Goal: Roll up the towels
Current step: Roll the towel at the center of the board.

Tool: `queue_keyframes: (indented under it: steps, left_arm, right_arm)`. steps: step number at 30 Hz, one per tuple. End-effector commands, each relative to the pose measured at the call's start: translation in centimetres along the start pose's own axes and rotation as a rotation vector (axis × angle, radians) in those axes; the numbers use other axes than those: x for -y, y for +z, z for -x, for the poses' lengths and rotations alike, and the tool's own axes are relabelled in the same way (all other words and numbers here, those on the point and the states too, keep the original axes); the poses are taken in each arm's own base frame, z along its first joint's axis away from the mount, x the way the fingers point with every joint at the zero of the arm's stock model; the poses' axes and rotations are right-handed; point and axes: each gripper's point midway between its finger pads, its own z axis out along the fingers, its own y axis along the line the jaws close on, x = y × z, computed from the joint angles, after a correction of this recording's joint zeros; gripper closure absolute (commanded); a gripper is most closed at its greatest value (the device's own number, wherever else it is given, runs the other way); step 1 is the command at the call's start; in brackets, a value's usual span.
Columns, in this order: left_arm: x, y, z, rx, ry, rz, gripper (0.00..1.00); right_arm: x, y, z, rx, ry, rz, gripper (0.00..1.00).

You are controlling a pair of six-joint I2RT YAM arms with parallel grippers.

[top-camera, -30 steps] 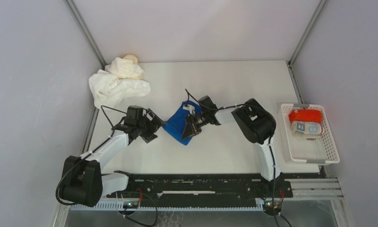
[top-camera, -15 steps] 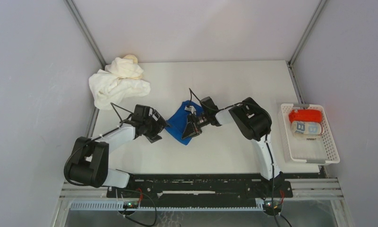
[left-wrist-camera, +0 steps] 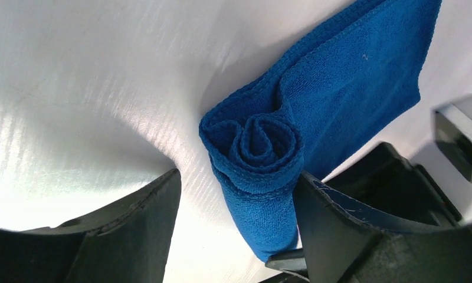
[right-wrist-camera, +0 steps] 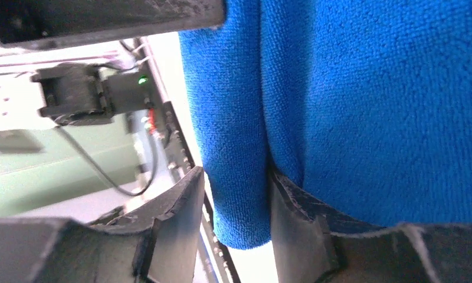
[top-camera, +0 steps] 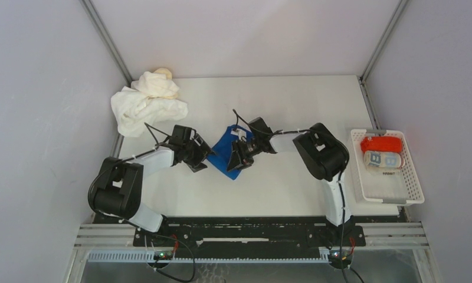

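A royal blue towel [top-camera: 226, 152] lies partly rolled at the table's middle. In the left wrist view its rolled end [left-wrist-camera: 257, 141] shows a spiral. My left gripper [top-camera: 203, 158] straddles that end, open; the roll touches one finger [left-wrist-camera: 340, 230] and a gap shows beside the other. My right gripper [top-camera: 239, 158] is at the towel's other side. In the right wrist view a fold of the blue towel [right-wrist-camera: 239, 147] hangs between its fingers, resting against one finger [right-wrist-camera: 298, 230] with a gap to the other, so the right gripper [right-wrist-camera: 236, 227] stands open.
A heap of white towels [top-camera: 145, 107] with a cream one [top-camera: 163, 73] behind it sits at the back left corner. A white slatted basket [top-camera: 415, 184] at the right edge holds a red roll [top-camera: 382, 144] and a light-blue patterned roll [top-camera: 382, 159].
My left arm has reached right until its jaws straddle the towel's rolled end, closing a little. My right gripper's jaws have parted from the fold they pinched.
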Motion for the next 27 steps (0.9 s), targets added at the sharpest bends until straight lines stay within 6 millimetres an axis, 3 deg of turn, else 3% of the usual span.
queue_keyframes:
  steps: [1,7,10,17,27]
  left_arm:
    - [-2.3,1.1,-0.5,-0.014,0.001,0.097,0.26]
    - [-2.8,1.3,-0.9,-0.031,0.013,0.126,0.27]
    - [-3.0,1.3,-0.9,-0.033,0.016,0.138,0.27]
    - [-3.6,1.5,-1.1,-0.049,0.019,0.165,0.27]
    - [-4.1,2.1,-1.7,-0.092,0.019,0.187,0.27]
  right_arm:
    - [-0.4,-2.4,1.2,0.111,-0.213,-0.305,0.55]
    - [-1.7,-5.4,2.5,0.238,-0.461,-0.701,0.45]
    - [-2.5,-5.9,2.5,0.261,-0.642,-0.881,0.40]
    - [-4.9,-3.3,1.4,0.253,-1.006,-1.104,0.31]
    - [-3.1,-1.4,0.9,0.199,-1.215,-1.319,0.31]
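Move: The blue towel's roll is already between the right fingers near its right end, its middle about 3 cm to that hand's left, 1 cm ahead and level; the towel's still flat part lies 8 cm ahead and 1 cm left, 1 cm lower. From the left hand, whose open fingers straddle the roll's left end, the roll's middle is some 6 cm right and 3 cm back, a centimetre below; the white towels are roughly 18 cm ahead and 20 cm left. The right hand opens wider and comes free of the roll, rising about 4 cm while it drifts a little forward and then back, then sinks again by 1 to 2 cm over the roll's right end, fingers well apart on either side. On the way its wrist swings some 90 degrees, so that fingers pointing left and somewhat down end pointing steeply down and forward, while the left hand eases about a centimetre forward and right with its open fingers still astride the roll's left end. ##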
